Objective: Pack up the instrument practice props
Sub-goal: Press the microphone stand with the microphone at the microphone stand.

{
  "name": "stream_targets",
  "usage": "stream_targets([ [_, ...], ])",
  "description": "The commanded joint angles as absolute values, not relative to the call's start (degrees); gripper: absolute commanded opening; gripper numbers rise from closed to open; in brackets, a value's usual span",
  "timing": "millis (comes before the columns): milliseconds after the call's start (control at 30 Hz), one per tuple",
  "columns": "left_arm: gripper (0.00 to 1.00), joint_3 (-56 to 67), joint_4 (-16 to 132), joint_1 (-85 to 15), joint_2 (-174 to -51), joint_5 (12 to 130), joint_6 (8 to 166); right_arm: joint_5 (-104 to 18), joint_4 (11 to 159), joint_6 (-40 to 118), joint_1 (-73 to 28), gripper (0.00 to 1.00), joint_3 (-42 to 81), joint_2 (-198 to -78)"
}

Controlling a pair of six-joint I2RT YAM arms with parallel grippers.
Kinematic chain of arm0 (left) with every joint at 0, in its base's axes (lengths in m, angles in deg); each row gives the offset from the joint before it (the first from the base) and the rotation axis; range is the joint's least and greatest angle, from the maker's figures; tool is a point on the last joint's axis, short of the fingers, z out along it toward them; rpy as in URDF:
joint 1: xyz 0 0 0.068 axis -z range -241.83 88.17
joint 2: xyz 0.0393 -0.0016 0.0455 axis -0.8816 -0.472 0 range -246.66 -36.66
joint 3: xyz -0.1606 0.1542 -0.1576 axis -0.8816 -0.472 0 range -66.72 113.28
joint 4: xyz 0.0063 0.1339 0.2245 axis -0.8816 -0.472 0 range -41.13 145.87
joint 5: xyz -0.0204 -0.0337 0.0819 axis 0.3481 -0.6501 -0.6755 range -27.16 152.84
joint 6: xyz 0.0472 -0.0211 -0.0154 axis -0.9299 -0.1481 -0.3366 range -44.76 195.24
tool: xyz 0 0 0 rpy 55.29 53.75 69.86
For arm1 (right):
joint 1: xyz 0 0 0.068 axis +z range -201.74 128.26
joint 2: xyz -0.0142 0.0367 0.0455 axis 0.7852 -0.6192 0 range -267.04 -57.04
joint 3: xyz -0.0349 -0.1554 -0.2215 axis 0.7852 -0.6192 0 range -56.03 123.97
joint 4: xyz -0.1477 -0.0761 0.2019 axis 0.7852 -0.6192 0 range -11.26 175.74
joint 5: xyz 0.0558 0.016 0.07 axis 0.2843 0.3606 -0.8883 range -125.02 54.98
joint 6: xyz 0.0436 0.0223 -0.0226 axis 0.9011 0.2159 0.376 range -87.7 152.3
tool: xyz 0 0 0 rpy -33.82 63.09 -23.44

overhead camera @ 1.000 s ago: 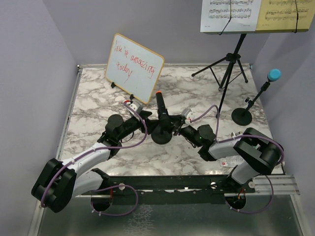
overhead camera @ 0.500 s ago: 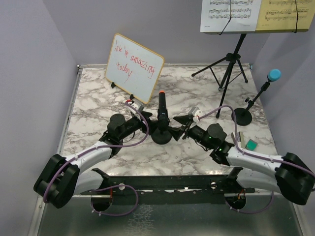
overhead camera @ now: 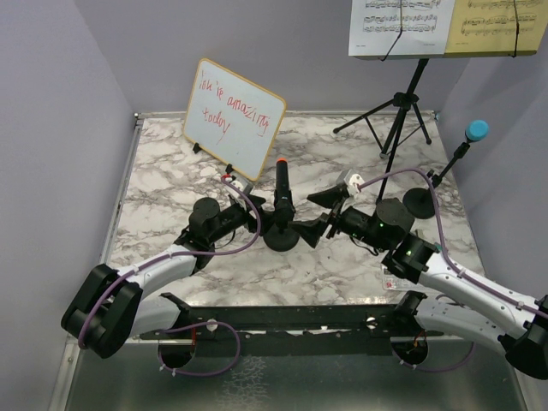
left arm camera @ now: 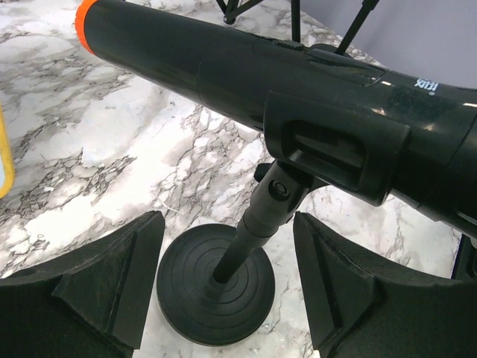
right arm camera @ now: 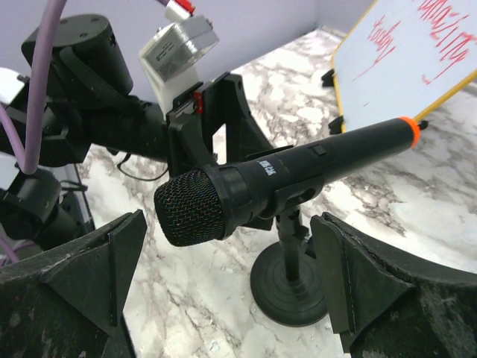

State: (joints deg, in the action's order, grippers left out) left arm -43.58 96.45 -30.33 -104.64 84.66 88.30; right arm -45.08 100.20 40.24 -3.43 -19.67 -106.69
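Note:
A black microphone (overhead camera: 282, 190) with an orange end rests tilted in a small round-based mic holder (overhead camera: 281, 237) at mid-table. My left gripper (overhead camera: 259, 224) is open just left of it. In the left wrist view the left gripper (left arm camera: 227, 287) straddles the holder's base (left arm camera: 212, 291) without touching, and the microphone (left arm camera: 261, 67) lies overhead. My right gripper (overhead camera: 323, 216) stands wide open on the right side. Its wrist view shows the mesh head (right arm camera: 197, 209) and holder base (right arm camera: 291, 287) between the spread fingers (right arm camera: 350, 276). A blue microphone (overhead camera: 476, 130), white sheet music (overhead camera: 401, 24) and yellow sheet music (overhead camera: 501, 26) are at the back right.
The black tripod music desk (overhead camera: 402, 111) stands at the back right and carries the sheets. The blue microphone's round base (overhead camera: 420, 202) sits by the right wall. A wood-framed whiteboard (overhead camera: 233, 116) with red writing leans at the back left. Purple walls close in both sides.
My right gripper's jaws have spread wide and drawn back a little from the holder, while that arm stretched out to the right. The left arm has hardly moved.

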Motion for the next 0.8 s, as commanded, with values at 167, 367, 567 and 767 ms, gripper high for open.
stream_targets([
  [167, 0.76, -41.3, 97.9, -30.3, -105.5, 87.1, 88.0, -48.7, 93.3, 38.7, -3.2, 1.0, -14.6, -111.1],
  [367, 0.76, -40.6, 98.5, -30.3, -106.8, 88.9, 88.3, -37.6, 88.6, 37.5, -3.2, 1.0, -13.9, -111.0],
  [567, 0.75, -40.6, 99.4, -30.3, -107.0, 90.1, 88.2, -25.6, 83.4, 35.1, -3.2, 1.0, -14.3, -108.9],
  [767, 0.74, -40.8, 100.8, -30.0, -107.5, 91.1, 88.3, -18.7, 80.6, 36.0, -3.2, 0.99, -14.5, -108.4],
])
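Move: The microphone head sits about 5 cm to the right hand's left, 2 cm ahead and roughly 4 cm lower. Its stand is some 6 cm ahead, 5 cm left and 15 cm below that hand, with the whiteboard about 35 cm ahead and 22 cm left, 15 cm lower. From the left hand, the stand is about 4 cm to the right, 1 cm ahead and 4 cm lower; the microphone head is 4 cm right, 3 cm back and 7 cm above. First down about 2 cm with a small shift left, then forward and right some 4 cm each way, the right hand sweeps with fingers wide open, turning clockwise about 15 degrees and tipping its fingertips down, its nearer finger seeming to push the microphone head along. The left hand edges 1 cm right towards the stand, still open. ##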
